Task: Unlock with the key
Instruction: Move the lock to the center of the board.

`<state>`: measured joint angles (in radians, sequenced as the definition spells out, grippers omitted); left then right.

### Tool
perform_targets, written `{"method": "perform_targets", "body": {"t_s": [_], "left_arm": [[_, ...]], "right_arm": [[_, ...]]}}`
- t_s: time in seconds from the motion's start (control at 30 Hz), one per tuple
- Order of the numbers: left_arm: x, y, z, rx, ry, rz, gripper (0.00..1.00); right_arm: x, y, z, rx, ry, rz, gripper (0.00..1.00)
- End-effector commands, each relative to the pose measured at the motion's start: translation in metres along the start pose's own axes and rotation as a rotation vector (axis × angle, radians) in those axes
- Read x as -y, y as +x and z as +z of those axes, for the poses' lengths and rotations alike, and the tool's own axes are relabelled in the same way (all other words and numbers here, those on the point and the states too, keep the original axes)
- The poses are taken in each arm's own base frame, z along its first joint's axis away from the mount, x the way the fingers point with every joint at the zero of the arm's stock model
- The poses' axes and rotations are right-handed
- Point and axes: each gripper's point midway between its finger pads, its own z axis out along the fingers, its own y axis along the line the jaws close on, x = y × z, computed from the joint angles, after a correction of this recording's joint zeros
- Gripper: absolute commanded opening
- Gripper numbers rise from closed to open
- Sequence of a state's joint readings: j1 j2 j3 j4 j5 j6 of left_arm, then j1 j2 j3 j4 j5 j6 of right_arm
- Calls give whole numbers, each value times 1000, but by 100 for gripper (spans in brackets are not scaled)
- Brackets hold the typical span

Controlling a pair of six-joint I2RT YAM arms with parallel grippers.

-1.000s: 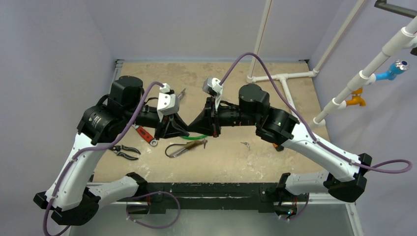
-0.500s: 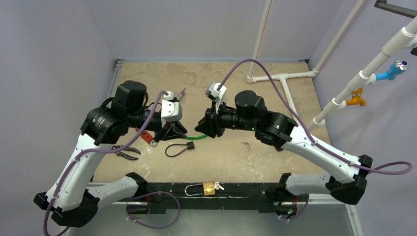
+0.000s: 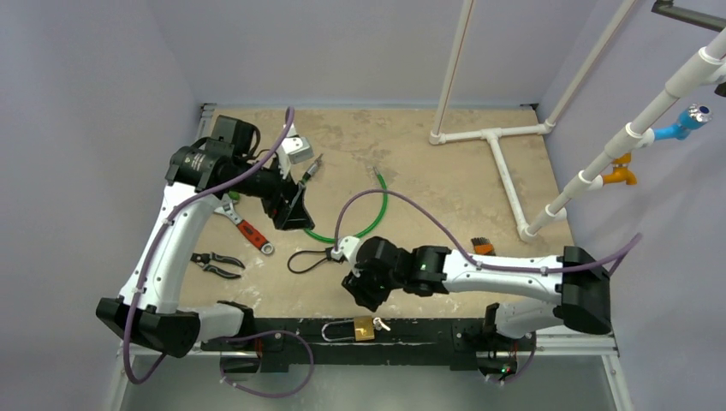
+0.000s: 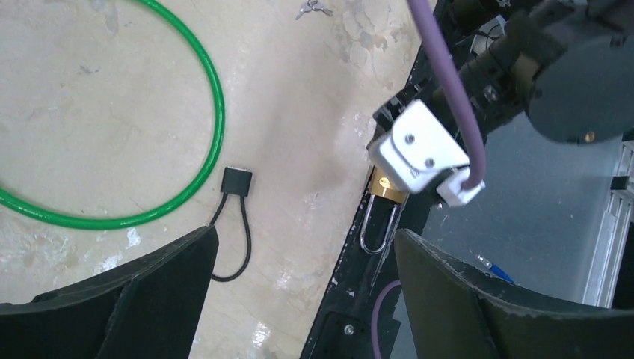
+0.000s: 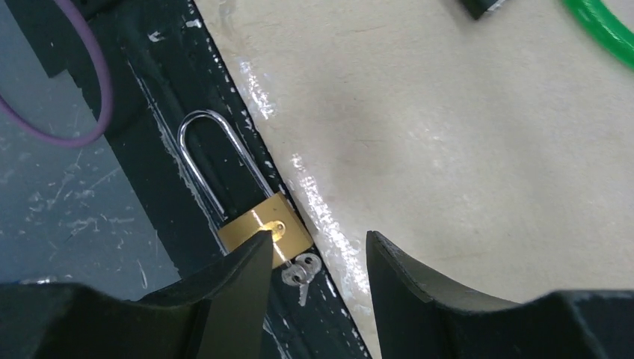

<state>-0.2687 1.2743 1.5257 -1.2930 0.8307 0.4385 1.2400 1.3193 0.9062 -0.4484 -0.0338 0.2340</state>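
A brass padlock (image 3: 363,328) with a long steel shackle (image 5: 213,161) lies on the black rail at the table's near edge. A small bunch of keys (image 5: 299,273) sticks out of the end of its body (image 5: 258,224). My right gripper (image 5: 318,239) hovers just above the padlock and keys, open and holding nothing. In the top view it (image 3: 360,295) sits low over the front edge. My left gripper (image 3: 295,210) is raised over the left half of the table, open wide and empty. Its wrist view shows the padlock (image 4: 389,191) partly hidden by the right arm's white camera housing (image 4: 422,153).
A green cable (image 3: 364,218) and a black cable loop (image 3: 310,259) lie mid-table. Pliers (image 3: 216,264) and a red-handled wrench (image 3: 248,231) lie at the left. White pipes (image 3: 501,163) stand at the back right. A second pair of keys (image 4: 310,9) lies on the table.
The two grippers met mid-table a second ago. The padlock then appeared on the front rail. The right arm swung down over it, the left drew back left, and both opened.
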Motion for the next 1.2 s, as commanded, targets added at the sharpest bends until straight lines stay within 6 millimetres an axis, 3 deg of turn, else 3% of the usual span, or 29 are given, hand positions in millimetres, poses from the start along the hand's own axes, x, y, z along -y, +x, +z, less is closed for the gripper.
{"method": "perform_targets", "body": {"t_s": [0.0,0.13,0.3,0.57,0.6,0.67,0.8,0.97,1.17], "left_arm": [[11,-1,-20,17,-72,3,90],[15,20,-21,-23,-94,-30,91],[18,34,-27,-35,-146,-44,92],[29,30,-40,8,-185,-19,93],[29,29,-42,11,-191,-13,93],[30,26,-44,19,-198,-5,93],[32,18,-48,47,-200,1,93],[32,14,-50,59,-211,10,93],[33,16,-48,63,-203,8,92]], "right_arm": [[-18,2,20,31,53,-92,48],[-45,8,39,44,51,-166,44],[-59,17,63,38,40,-197,41],[-49,44,101,-29,87,-226,34],[-48,49,104,-41,89,-225,32],[-48,57,108,-54,79,-217,17],[-35,56,104,-17,140,-188,0],[-1,32,81,105,280,-95,0],[61,2,43,238,444,90,0]]}}
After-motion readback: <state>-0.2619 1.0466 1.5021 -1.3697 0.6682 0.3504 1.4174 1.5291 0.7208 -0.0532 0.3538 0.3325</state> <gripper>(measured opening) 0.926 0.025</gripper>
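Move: The padlock lies on the dark edge strip about 6 cm back and 6 cm to the left of my right hand and some 9 cm below it, with its shackle pointing left. Its keys are about 8 cm to the right of the lock's middle and 1 cm farther out. The black cable loop lies some 17 cm farther out than the lock and 8 cm left of it. From my left hand, the lock is roughly 17 cm back, 11 cm to the right and 27 cm below. I bring my right hand down about 9 cm, back and to the left onto the padlock, and shut the fingers on the forward leg of its shackle, just beyond the brass body. Keeping that pinch, I take it forward some 6 cm and to the right, barely rising, turning the wrist clockwise. Meanwhile my open, empty left hand draws back and left about 5 cm. ##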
